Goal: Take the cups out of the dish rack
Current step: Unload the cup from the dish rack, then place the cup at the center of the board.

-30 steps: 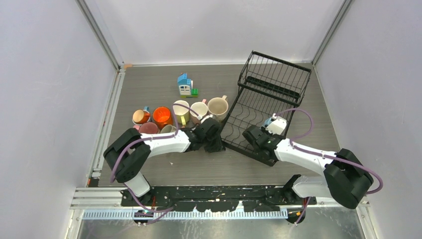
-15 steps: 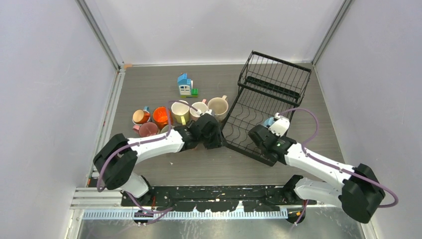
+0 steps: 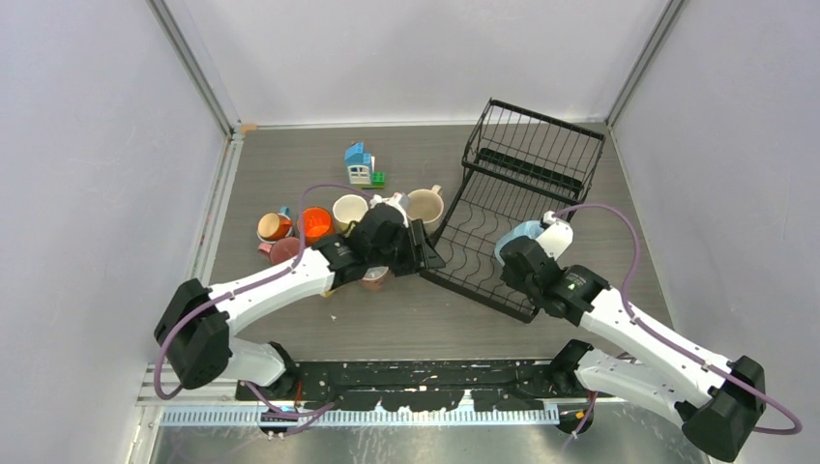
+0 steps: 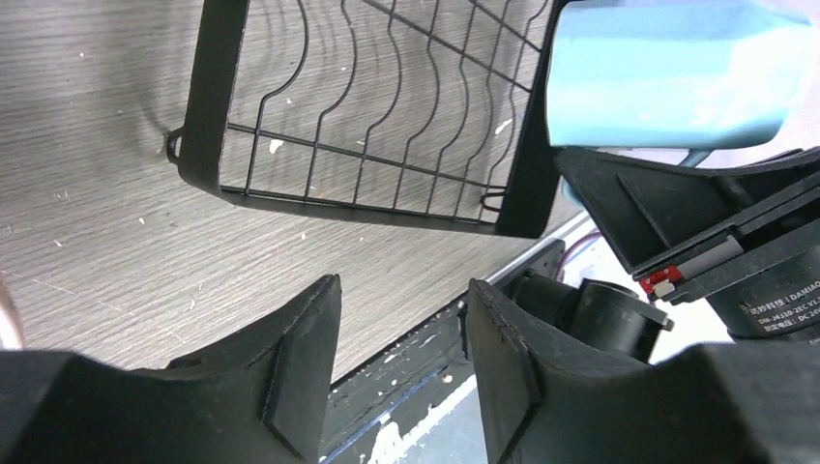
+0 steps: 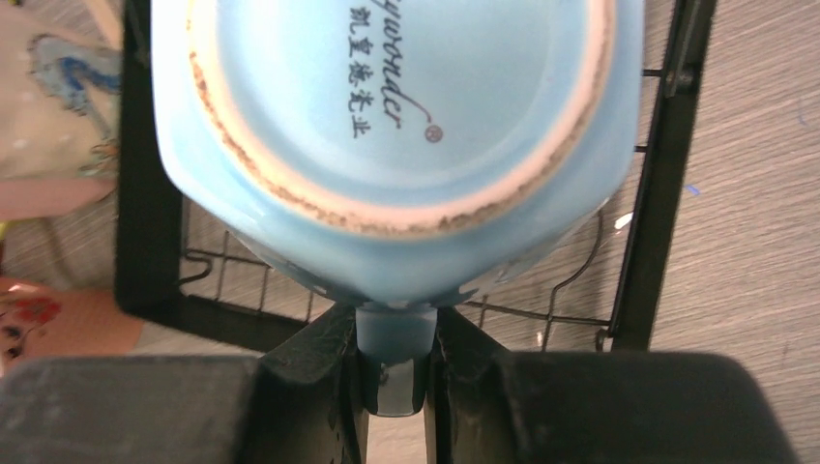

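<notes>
My right gripper is shut on the handle of a light blue cup and holds it above the front right of the black wire dish rack. In the right wrist view the cup's base faces the camera and its handle sits pinched between the fingers. My left gripper is open and empty at the rack's front left corner. The left wrist view shows the rack's base and the blue cup beyond my open gripper. No other cup shows in the rack.
Several cups stand on the table left of the rack: orange, cream, white, beige, dark red, and a pink one under my left arm. A toy block house stands behind them.
My right gripper has lifted the blue cup up off the rack's base. My left arm has risen and opened its gripper, and the pink cup now shows on the table beneath it.
</notes>
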{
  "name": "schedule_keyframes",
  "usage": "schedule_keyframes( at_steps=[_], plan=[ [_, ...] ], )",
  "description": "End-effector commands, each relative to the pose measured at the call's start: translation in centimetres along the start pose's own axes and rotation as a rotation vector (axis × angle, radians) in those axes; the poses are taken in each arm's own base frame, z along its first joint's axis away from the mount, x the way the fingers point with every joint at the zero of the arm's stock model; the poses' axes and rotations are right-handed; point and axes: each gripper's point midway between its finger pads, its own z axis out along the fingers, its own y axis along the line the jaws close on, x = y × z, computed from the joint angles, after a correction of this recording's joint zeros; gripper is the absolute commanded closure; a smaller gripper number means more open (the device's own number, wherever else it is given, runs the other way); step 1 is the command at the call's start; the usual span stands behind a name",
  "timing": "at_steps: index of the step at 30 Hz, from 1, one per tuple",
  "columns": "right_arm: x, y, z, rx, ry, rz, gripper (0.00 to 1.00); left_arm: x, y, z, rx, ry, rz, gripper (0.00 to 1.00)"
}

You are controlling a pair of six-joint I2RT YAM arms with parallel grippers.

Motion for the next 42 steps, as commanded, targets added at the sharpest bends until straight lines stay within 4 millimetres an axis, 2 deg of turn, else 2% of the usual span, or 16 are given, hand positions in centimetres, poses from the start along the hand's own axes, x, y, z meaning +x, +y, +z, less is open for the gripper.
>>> schedule_keyframes(
  at_steps=[1, 6, 12, 18, 27, 35, 42],
  plan=[
    [-3.6, 4.4, -3.3, -0.178, -0.032, 0.033, 0.99, -2.3, -3.2, -2.6, 0.122, -0.027, 0.001, 0.46],
    [-3.8, 7.7, -5.3, -0.317, 0.036, 0.031, 0.99, -4.6, -4.6, -4.4, 0.203, -0.056, -0.031, 0.4],
    [-5.1, 11.0, -7.4, -0.429, 0.071, 0.04, 0.99, -7.1, -6.3, -6.1, 0.32, -0.058, -0.093, 0.29],
    [-5.7, 15.2, -9.1, -0.581, 0.119, 0.105, 0.99, -9.0, -8.2, -7.5, 0.444, -0.068, -0.149, 0.24],
    [-8.3, 17.6, -11.3, -0.678, 0.076, 0.147, 0.99, -10.5, -9.7, -8.7, 0.579, -0.063, -0.24, 0.17],
    [-8.9, 19.8, -12.6, -0.767, 0.097, 0.167, 0.99, -11.3, -11.1, -9.3, 0.667, -0.046, -0.284, 0.16],
    [-9.4, 21.9, -13.7, -0.881, 0.102, 0.21, 0.99, -12.3, -12.6, -10.5, 0.79, -0.036, -0.364, 0.18]
  ],
)
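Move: The blue cup in the right fingers is some 17 cm to the right of the left hand, about 4 cm farther out and roughly level with it; it sits 4 cm ahead of and 3 cm above the right hand. The half-open left gripper is about 17 cm to the right hand's left, straight across, a little higher. The dish rack's middle lies 6 cm ahead, 14 cm right of and 14 cm below the left hand; the beige mug is 12 cm ahead, 2 cm left, 11 cm below. Still pinching the blue cup by its handle, the right hand carries it about 14 cm left and as much up, away from the rack towards the left gripper, its left side rolling up some 30 degrees as it swings counter-clockwise. The left hand rises about 17 cm and goes 5 cm forward, tips its fingers up to point level rightward, and opens wide to meet the cup's mouth; contact there can't be made out. ##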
